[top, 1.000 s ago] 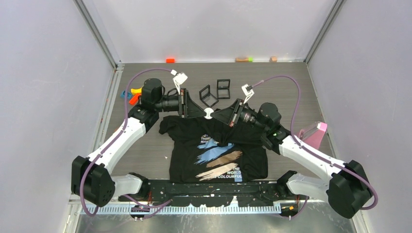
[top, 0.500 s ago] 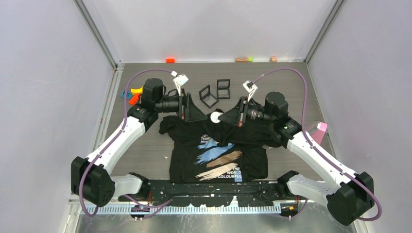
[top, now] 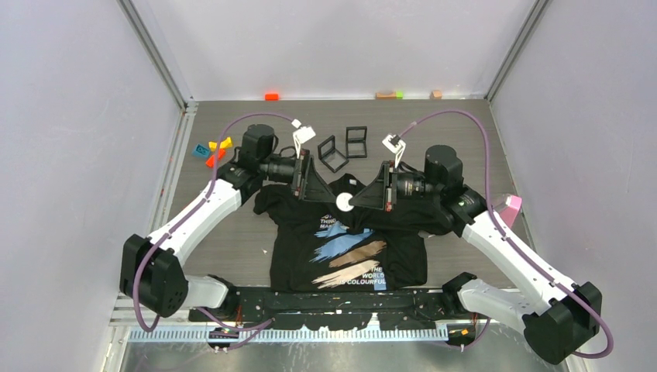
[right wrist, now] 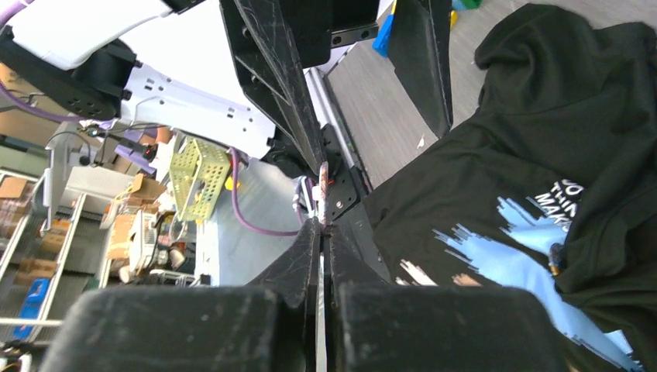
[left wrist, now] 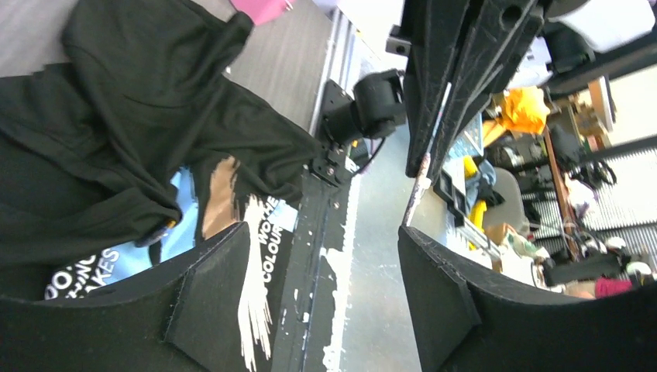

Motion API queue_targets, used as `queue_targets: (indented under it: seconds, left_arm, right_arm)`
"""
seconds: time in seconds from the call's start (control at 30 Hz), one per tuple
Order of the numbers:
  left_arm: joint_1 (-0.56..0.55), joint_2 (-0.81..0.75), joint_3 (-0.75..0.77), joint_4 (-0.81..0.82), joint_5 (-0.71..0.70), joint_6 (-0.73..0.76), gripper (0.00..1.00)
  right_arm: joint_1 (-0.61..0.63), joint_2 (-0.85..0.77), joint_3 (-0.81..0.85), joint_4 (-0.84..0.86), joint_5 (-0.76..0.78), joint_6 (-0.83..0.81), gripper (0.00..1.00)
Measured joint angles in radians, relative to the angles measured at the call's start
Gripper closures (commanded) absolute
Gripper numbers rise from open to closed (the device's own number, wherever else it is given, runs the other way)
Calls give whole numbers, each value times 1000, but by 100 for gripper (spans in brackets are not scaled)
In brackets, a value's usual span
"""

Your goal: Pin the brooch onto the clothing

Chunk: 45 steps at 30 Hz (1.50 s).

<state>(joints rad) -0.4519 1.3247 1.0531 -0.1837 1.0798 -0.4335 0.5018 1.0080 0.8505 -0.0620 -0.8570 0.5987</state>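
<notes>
The clothing [top: 349, 248], a black T-shirt with white text and blue, tan and cream streaks, lies flat on the table, its upper part rumpled [left wrist: 116, 116] [right wrist: 542, 155]. The brooch [top: 344, 202] is a small white round disc held above the shirt's chest. My right gripper [top: 355, 203] is shut on it. In the right wrist view it shows only as a thin edge [right wrist: 324, 174] sticking out past the pinched fingertips [right wrist: 321, 225]. My left gripper [top: 321, 190] stands just to the brooch's left, open and empty [left wrist: 321, 240], facing the brooch's edge [left wrist: 417, 190].
Two small open black boxes [top: 345, 147] sit beyond the shirt. A pink object [top: 503, 211] lies at the right, near the right arm. Coloured blocks [top: 213, 149] lie at the left, an orange block [top: 271, 96] and small blocks [top: 391, 94] along the back wall.
The left gripper, pinched at the brooch earlier, has opened and let go. The right gripper has carried the brooch nearer, over the shirt's chest. The left arm shifted slightly right.
</notes>
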Motion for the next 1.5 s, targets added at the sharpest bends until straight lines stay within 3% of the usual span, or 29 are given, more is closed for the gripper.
queue_targets:
  seconds: [0.27, 0.4, 0.73, 0.87, 1.0, 1.33, 1.5]
  left_arm:
    - [-43, 14, 7, -2, 68, -9, 49]
    - [-51, 26, 7, 21, 94, -35, 44]
    - [-75, 30, 6, 97, 126, -84, 44]
    - [-80, 30, 3, 137, 138, -109, 50]
    - [-89, 30, 3, 153, 144, -119, 63]
    - [-94, 31, 3, 166, 153, -132, 66]
    - [-96, 34, 3, 163, 153, -129, 74]
  right_arm:
    - [-2, 0, 18, -58, -53, -21, 99]
    - [-7, 3, 24, -82, -61, -32, 99]
    - [-6, 27, 26, -96, -61, -51, 99]
    - [-6, 29, 26, -97, -61, -52, 99]
    - [-6, 29, 26, -97, -61, -52, 99]
    - [-6, 28, 27, -97, -53, -56, 99]
    - [-6, 26, 32, -98, -50, -66, 99]
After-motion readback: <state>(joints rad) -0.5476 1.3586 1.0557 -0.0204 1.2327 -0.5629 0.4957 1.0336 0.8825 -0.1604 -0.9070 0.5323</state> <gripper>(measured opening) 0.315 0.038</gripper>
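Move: Out beyond the left fingertips, the brooch is some 3 cm to the right of the left hand point, about 3 cm back and 3 cm above it. Roughly 25 cm below that hand lies the clothing, its middle some 12 cm back and 5 cm right; down there too stand the two open boxes, one about 8 cm ahead and 1 cm right, the other 11 cm ahead and 7 cm right. The right hand already pinches the brooch, its middle about 2 cm left of that hand's point, otherwise level. Drawing back about 4 cm and some 2 cm right and 2 cm up, the left hand brings its open fingers around the brooch's free side, swinging some 10 degrees clockwise, and narrows them from wide open to about a third without shutting. The right hand keeps its closed pinch, holding the brooch out and sinking about 1 cm. ##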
